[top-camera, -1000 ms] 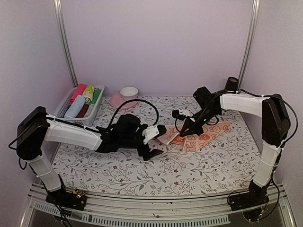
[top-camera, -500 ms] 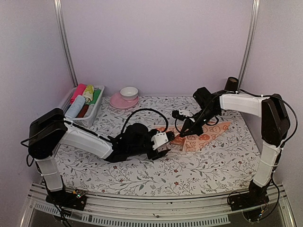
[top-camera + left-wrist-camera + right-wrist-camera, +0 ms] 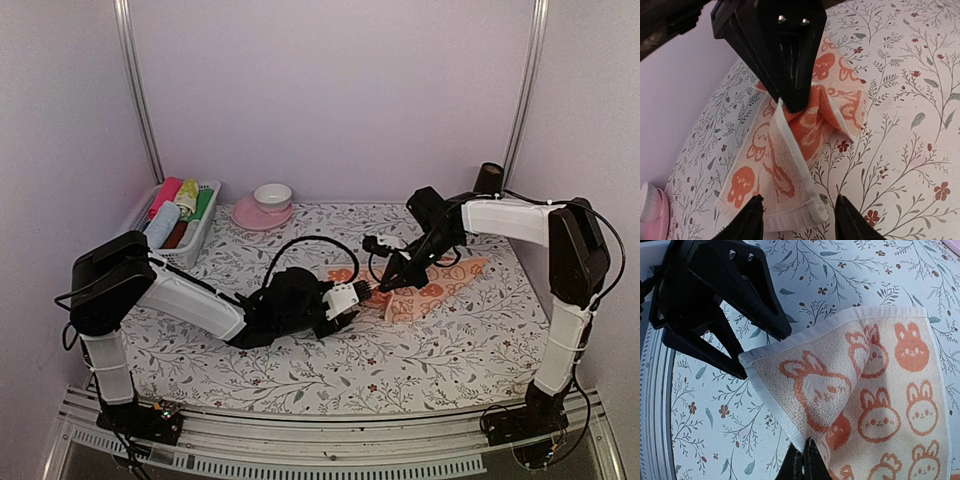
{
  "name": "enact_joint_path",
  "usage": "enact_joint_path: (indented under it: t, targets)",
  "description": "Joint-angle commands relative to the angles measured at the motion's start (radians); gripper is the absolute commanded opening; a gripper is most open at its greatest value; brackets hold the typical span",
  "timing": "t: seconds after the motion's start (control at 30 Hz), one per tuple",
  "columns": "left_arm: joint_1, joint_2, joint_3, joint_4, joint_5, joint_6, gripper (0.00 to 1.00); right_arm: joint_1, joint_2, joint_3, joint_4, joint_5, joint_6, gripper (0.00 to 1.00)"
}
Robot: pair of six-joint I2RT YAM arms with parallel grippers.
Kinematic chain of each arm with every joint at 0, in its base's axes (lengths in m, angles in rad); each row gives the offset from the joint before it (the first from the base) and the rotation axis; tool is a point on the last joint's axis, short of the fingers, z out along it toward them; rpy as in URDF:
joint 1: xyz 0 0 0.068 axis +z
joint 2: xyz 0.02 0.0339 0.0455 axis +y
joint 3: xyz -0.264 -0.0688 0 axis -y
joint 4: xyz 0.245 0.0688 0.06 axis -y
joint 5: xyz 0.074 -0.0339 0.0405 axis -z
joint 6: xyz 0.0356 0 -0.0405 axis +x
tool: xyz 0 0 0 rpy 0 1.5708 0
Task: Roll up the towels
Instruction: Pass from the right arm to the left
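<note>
A peach-orange towel (image 3: 436,283) with pale rabbit prints lies partly folded on the floral sheet, right of centre. My right gripper (image 3: 391,284) is shut on a raised fold of this towel (image 3: 890,405), and its fingertips (image 3: 807,457) pinch the fold from above. In the left wrist view the pinched fold hangs from the right gripper's black fingers (image 3: 790,60). My left gripper (image 3: 799,220) is open, one finger on each side of the towel's white-hemmed lower corner (image 3: 790,205). In the top view the left gripper (image 3: 352,296) sits just left of the right one.
A white mesh basket (image 3: 205,232) with several rolled coloured items stands at the back left. Beside it is a pink plate (image 3: 250,215) with a white bowl (image 3: 272,194) on it. Metal posts and lilac walls close in the back and sides.
My left arm has reached right to the towel. Its jaws have narrowed around the towel's lower corner. The right gripper has kept its hold and place.
</note>
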State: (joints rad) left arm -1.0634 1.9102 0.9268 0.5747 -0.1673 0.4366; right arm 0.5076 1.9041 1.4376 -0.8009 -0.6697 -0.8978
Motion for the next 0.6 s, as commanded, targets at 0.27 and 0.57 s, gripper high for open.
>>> enact_joint_path:
  t: [0.27, 0.57]
  targets:
    - [-0.022, 0.021, 0.041, 0.002, -0.010, -0.007, 0.29, -0.005, 0.016, -0.005, -0.001, -0.028, 0.007, 0.03]
    - [-0.021, 0.034, 0.061, -0.041, -0.042, -0.008, 0.26, -0.006, 0.016, -0.005, -0.003, -0.028, 0.005, 0.03]
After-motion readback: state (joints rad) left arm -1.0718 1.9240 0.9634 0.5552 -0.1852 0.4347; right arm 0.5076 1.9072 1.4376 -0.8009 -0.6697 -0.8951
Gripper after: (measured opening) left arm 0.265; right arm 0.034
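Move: The towel's free corner sticks out right between the left hand's half-open fingertips, about 1 cm to that hand's right. From the same hand, the spot pinched by the right fingers is some 4 cm ahead and 6 cm right, the towel's larger spread part about 10 cm ahead, 15 cm right and 8 cm lower. From the right hand, the corner lies roughly 4 cm back and 5 cm left, about level. The left hand closes its fingers from about half open to a quarter open around the corner of the towel, creeping up and to its right by under 1 cm, then easing half a centimetre back down with hardly any turn of the wrist. The right hand stays in place, shut, still pinching the raised edge of the towel so that the corner is held out to the left fingers. ##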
